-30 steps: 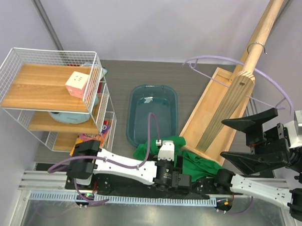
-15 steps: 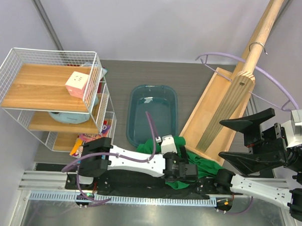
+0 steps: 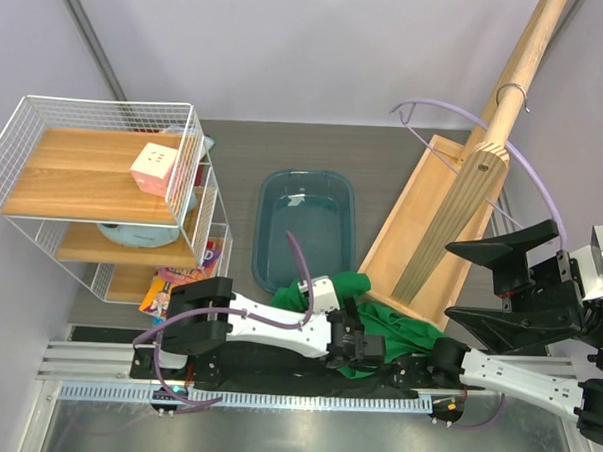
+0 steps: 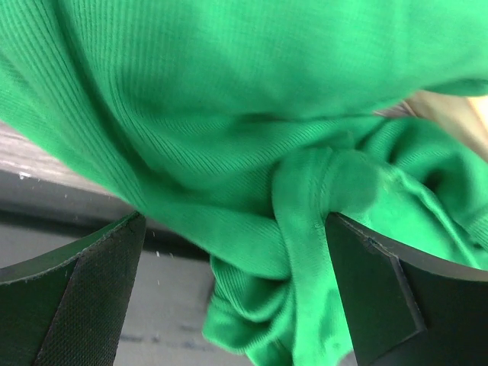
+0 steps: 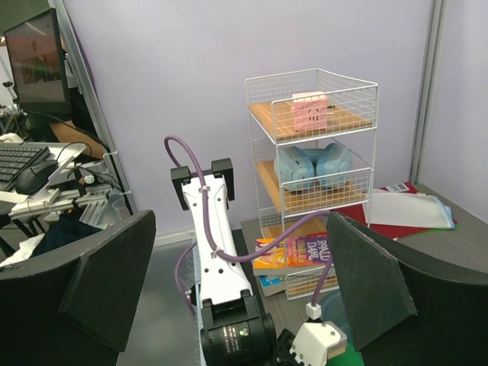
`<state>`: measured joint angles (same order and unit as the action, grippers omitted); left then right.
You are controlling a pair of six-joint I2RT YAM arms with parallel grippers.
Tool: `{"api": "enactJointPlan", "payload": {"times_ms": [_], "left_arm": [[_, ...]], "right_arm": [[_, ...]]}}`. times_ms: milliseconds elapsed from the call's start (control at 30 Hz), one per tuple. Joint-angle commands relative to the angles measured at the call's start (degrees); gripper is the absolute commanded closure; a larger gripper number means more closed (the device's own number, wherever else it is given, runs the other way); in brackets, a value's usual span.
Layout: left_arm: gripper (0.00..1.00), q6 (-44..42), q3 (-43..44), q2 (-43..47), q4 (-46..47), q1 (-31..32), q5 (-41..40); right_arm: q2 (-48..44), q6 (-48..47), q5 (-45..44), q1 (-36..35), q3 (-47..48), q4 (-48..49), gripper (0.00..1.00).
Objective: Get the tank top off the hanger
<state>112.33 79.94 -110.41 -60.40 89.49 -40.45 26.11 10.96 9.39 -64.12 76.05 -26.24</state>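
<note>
The bright green tank top (image 3: 402, 331) lies crumpled on the table near the front edge, off the hanger. The lilac hanger (image 3: 449, 105) hangs bare by its metal hook (image 3: 513, 90) on the slanted wooden pole. My left gripper (image 3: 361, 349) is down on the tank top's near side. In the left wrist view the green fabric (image 4: 252, 137) fills the frame; my left gripper (image 4: 235, 221) is open with a bunched fold just below the gap between its jaws, nearer the right finger (image 4: 377, 290). My right gripper (image 3: 449, 283) hovers open and empty at the right, also seen as right gripper (image 5: 241, 221).
A wooden pole stand (image 3: 484, 164) with a wooden tray (image 3: 412, 221) occupies the right. A teal tub (image 3: 309, 174) sits mid-table. A white wire shelf (image 3: 96, 107) with a pink cube (image 3: 154, 168) stands left, books (image 3: 184, 281) beside it.
The left arm has folded lower and its gripper has dropped onto the tank top. The bare hanger has swung round on the pole. The right gripper has shifted slightly.
</note>
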Motion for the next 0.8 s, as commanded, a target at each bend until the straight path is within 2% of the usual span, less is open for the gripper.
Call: {"api": "enactJointPlan", "payload": {"times_ms": [0,133,267,333,367,433,600,633,667,767], "left_arm": [[0.00,3.0,-2.2,2.9,7.6,-1.1,-3.8],[0.04,1.7,-1.5,1.4,8.7,-1.1,-5.0],[0.22,3.0,-4.3,1.3,10.7,-1.2,-5.2],[0.28,3.4,-5.5,1.6,12.4,-1.1,-5.3],[0.34,3.3,-6.5,1.8,12.9,-1.1,-5.3],[0.38,3.4,-6.9,1.8,13.6,-1.1,-5.5],[0.68,2.5,-7.4,2.6,13.3,-1.1,-6.2],[0.76,1.9,-7.7,2.9,13.3,-1.1,-6.8],[0.87,1.1,-7.8,3.4,13.3,-1.1,-7.3],[1.00,-0.8,-7.4,5.4,10.7,-0.3,-10.8]], "right_arm": [[0.3,0.7,0.2,0.1,-0.4,2.8,0.00],[0.9,0.8,0.7,0.1,-0.6,3.4,0.00],[0.8,1.1,0.5,0.1,-1.2,3.5,0.00],[0.3,1.2,0.5,0.1,-1.3,3.7,0.00],[0.3,1.2,0.5,0.1,-1.3,3.8,0.00],[0.2,1.3,0.6,0.1,-1.4,3.8,0.00],[0.3,1.3,0.5,0.1,-1.3,3.9,0.00],[0.3,1.3,0.5,0.1,-1.3,4.0,0.00],[0.3,1.3,0.5,0.1,-1.3,3.9,0.00],[0.3,1.2,0.5,0.2,-1.4,4.0,0.00]]}}
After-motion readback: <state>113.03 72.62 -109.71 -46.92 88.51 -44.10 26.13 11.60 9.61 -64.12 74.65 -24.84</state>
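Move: The green tank top lies crumpled right under the open left fingers, its middle about 2 cm ahead, 2 cm to the right and 3 cm below. The teal tub stands some 19 cm ahead and 12 cm to the left of the left hand, the middle of the wooden rack base about 19 cm ahead and 12 cm to the right. From the raised right hand, the tank top lies roughly 6 cm ahead, 5 cm left and nearly 50 cm below. Ease the left gripper about 2 cm forward and 2 cm down into the bunched tank top, drifting a little to the right and rolling the hand's left side down by 5 to 10 degrees. Close the wide-open fingers nearly fully as you go, so that the tips pinch a fold of the green cloth between them. ##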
